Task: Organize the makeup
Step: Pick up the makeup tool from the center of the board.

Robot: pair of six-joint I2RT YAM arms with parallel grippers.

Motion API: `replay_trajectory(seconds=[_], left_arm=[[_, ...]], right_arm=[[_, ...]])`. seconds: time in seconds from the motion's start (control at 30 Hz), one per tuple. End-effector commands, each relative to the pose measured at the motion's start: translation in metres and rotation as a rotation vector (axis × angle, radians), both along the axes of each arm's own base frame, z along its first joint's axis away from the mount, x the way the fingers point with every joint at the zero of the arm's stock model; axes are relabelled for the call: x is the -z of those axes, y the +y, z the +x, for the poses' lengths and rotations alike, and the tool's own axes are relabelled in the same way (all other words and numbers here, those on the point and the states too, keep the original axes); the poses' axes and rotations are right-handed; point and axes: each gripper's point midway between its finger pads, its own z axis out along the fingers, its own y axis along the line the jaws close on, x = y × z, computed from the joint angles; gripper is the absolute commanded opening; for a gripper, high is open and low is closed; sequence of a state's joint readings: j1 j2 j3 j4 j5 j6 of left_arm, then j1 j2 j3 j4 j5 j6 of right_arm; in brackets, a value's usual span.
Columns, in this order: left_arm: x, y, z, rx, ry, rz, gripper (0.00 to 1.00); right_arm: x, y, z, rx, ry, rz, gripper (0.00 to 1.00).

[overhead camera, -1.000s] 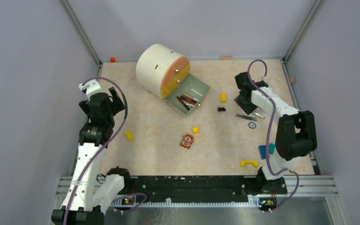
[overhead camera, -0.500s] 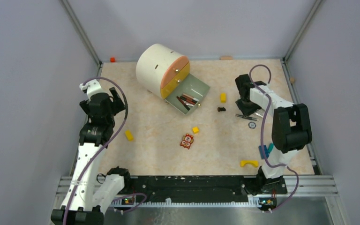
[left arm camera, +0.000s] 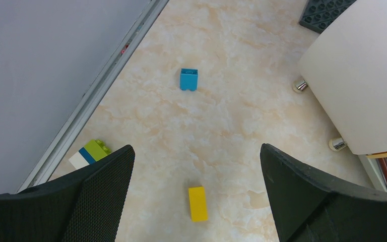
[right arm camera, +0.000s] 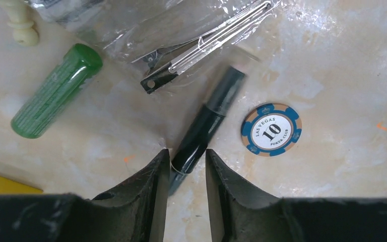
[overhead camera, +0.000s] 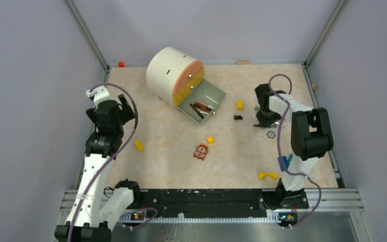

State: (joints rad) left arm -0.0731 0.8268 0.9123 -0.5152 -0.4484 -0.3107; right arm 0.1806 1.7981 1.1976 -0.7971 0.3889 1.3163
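Observation:
A black makeup stick (right arm camera: 206, 123) lies slanted on the table at the right. My right gripper (right arm camera: 185, 154) is down at the table with its jaws narrowly apart around the stick's near end, the left finger (right arm camera: 151, 176) against it. In the top view this gripper (overhead camera: 264, 121) stands right of the cabinet. More makeup sticks (overhead camera: 201, 107) lie in the open green drawer (overhead camera: 215, 97) of the white round cabinet (overhead camera: 169, 70). A clear bag holding a metal tool (right arm camera: 201, 43) lies just beyond the stick. My left gripper (left arm camera: 196, 166) hangs open above the table at the left, holding nothing.
A blue poker chip (right arm camera: 271, 129) lies right of the stick, a green tube (right arm camera: 55, 91) to its left. Yellow blocks (overhead camera: 240, 104) (overhead camera: 210, 139) (left arm camera: 197, 203), a patterned toy figure (overhead camera: 200, 151), a yellow arch (overhead camera: 267, 175) and a blue block (left arm camera: 188, 79) are scattered about.
My right gripper has come down and toward the stick, and its jaws have narrowed around the stick's end. The left arm has not moved.

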Motion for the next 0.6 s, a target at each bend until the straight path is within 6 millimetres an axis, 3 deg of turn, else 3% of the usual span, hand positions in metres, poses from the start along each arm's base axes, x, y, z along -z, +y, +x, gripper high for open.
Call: replay_trajectory(seconds=[0.0, 0.13, 0.37, 0.4, 0.57], left_arm=[[-0.012, -0.002, 0.004, 0.012, -0.057, 0.005, 0.99], [-0.012, -0.002, 0.005, 0.014, -0.058, 0.004, 0.99], [-0.012, -0.002, 0.005, 0.016, -0.059, 0.004, 0.99], [-0.013, -0.002, 0.004, 0.015, -0.06, 0.004, 0.99], [-0.012, -0.002, 0.005, 0.015, -0.058, 0.004, 0.99]], right_arm=[[0.007, -0.007, 0.002, -0.006, 0.02, -0.022, 0.29], [0.011, -0.007, 0.0, -0.014, 0.022, -0.019, 0.26], [0.016, 0.004, -0.001, -0.058, 0.022, 0.035, 0.0], [0.015, 0.005, -0.001, -0.063, 0.016, 0.046, 0.0], [-0.014, 0.006, 0.004, -0.078, -0.084, 0.03, 0.0]])
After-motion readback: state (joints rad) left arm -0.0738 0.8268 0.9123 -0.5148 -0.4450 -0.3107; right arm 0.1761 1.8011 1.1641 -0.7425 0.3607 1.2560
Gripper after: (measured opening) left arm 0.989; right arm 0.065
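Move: The makeup tool already lies between the right fingertips, crosswise, its middle about 3 cm to the right of the hand point and 1 cm below. From the right hand, the poker chip is roughly 4 cm back and 5 cm right, the green tube some 8 cm ahead and 1 cm left, and the clear bag 7 cm ahead and 10 cm right. From the left hand, the tool is about 57 cm right, 6 cm ahead and 23 cm below. Lower the right gripper about 1 cm over the makeup tool, then hold it low while closing the fingers from about a third open to nearly shut. Pinch the dark barrel left of its middle, letting the pads square the tool up between them; the wrist barely turns. ##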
